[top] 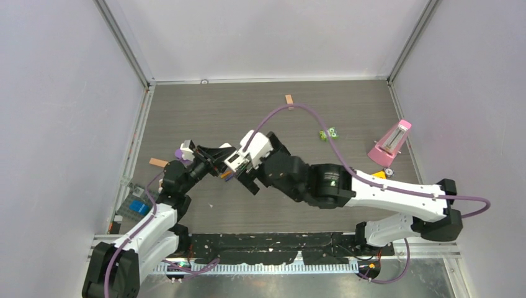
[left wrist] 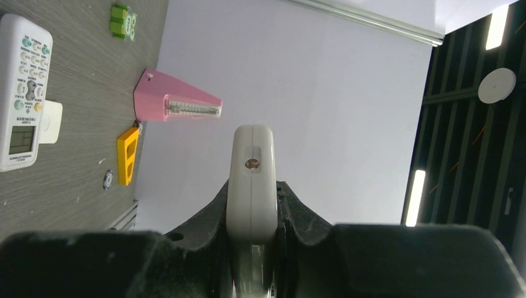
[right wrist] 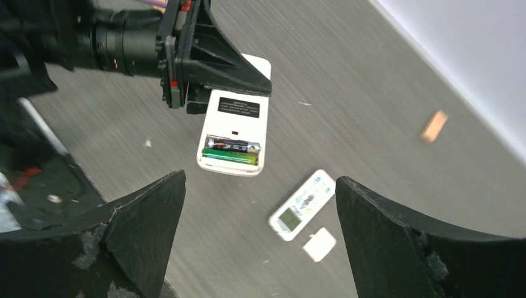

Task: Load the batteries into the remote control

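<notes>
My left gripper (top: pixel 214 162) is shut on the remote control (right wrist: pixel 236 124) and holds it above the table, gripping it near one end. The remote's white back with its black label faces the right wrist camera. Its battery bay lies uncovered, and the batteries (right wrist: pixel 233 151) sit in it side by side, one dark with orange, one greenish. In the left wrist view the remote (left wrist: pixel 251 180) shows edge-on between the fingers of the left gripper (left wrist: pixel 251 192). My right gripper (right wrist: pixel 260 180) is open and holds nothing; it hangs close to the remote's battery end (top: pixel 231 167).
A second white remote (right wrist: pixel 303 203) with a display lies face up on the table beside a small white cover (right wrist: pixel 319 244). A pink metronome (top: pixel 391 143), a yellow piece (top: pixel 378 175), a green item (top: pixel 329 133) and a tan block (top: pixel 289 100) lie right and back.
</notes>
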`<state>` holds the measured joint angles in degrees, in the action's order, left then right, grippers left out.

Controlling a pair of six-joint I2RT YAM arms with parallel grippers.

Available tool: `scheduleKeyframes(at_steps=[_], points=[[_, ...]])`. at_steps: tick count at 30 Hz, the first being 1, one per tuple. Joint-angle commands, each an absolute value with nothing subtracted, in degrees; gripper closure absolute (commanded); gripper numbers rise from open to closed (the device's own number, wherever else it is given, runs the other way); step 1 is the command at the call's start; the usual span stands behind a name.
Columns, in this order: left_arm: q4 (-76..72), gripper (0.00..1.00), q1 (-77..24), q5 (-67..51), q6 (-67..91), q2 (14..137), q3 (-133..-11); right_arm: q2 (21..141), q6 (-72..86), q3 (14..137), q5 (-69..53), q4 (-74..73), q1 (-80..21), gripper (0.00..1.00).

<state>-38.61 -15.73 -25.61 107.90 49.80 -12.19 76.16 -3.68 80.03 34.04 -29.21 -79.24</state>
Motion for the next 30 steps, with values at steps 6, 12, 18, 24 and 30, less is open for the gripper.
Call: scheduleKeyframes(at_steps=[6, 12, 18, 24, 30], points=[[-43.3, 1.00, -15.4, -28.7, 96.1, 46.6, -16.7, 62.1, 40.0, 66.4, 15.5, -19.3, -65.4, 0.02], [-44.0, 1.00, -15.4, -33.6, 89.4, 45.1, -18.4, 58.9, 45.1, 61.0, 12.2, -11.5, -64.2, 0.03], [-44.4, 1.00, -15.4, -36.1, 87.7, 44.5, -19.0, 60.6, 40.5, 63.6, 6.1, -12.3, -64.1, 0.17], [-44.7, 1.00, -15.4, -37.6, 86.8, 45.3, -22.0, 63.5, 33.3, 68.4, 4.2, -20.3, -64.1, 0.24], [-46.2, 1.00, -15.4, -38.8, 86.5, 45.3, -23.0, 67.7, 31.8, 70.6, 4.3, -21.0, -64.1, 0.31]])
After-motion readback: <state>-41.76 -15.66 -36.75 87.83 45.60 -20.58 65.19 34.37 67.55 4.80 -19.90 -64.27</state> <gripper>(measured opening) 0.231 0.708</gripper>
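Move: The left hand already holds the remote control, its middle some 2 cm back and 2 cm right of the grip, about 1 cm lower. From the open right hand that remote lies about 5 cm ahead, 7 cm left and 9 cm below. On the table 30 cm below the right hand, the other remote lies roughly 13 cm ahead, 8 cm right; the loose batteries 9 cm ahead, 12 cm left. Left hand lifts held remote about 8 cm, drawing back, fingertips tilting up; right hand swings right, returns, rolls, narrows. ##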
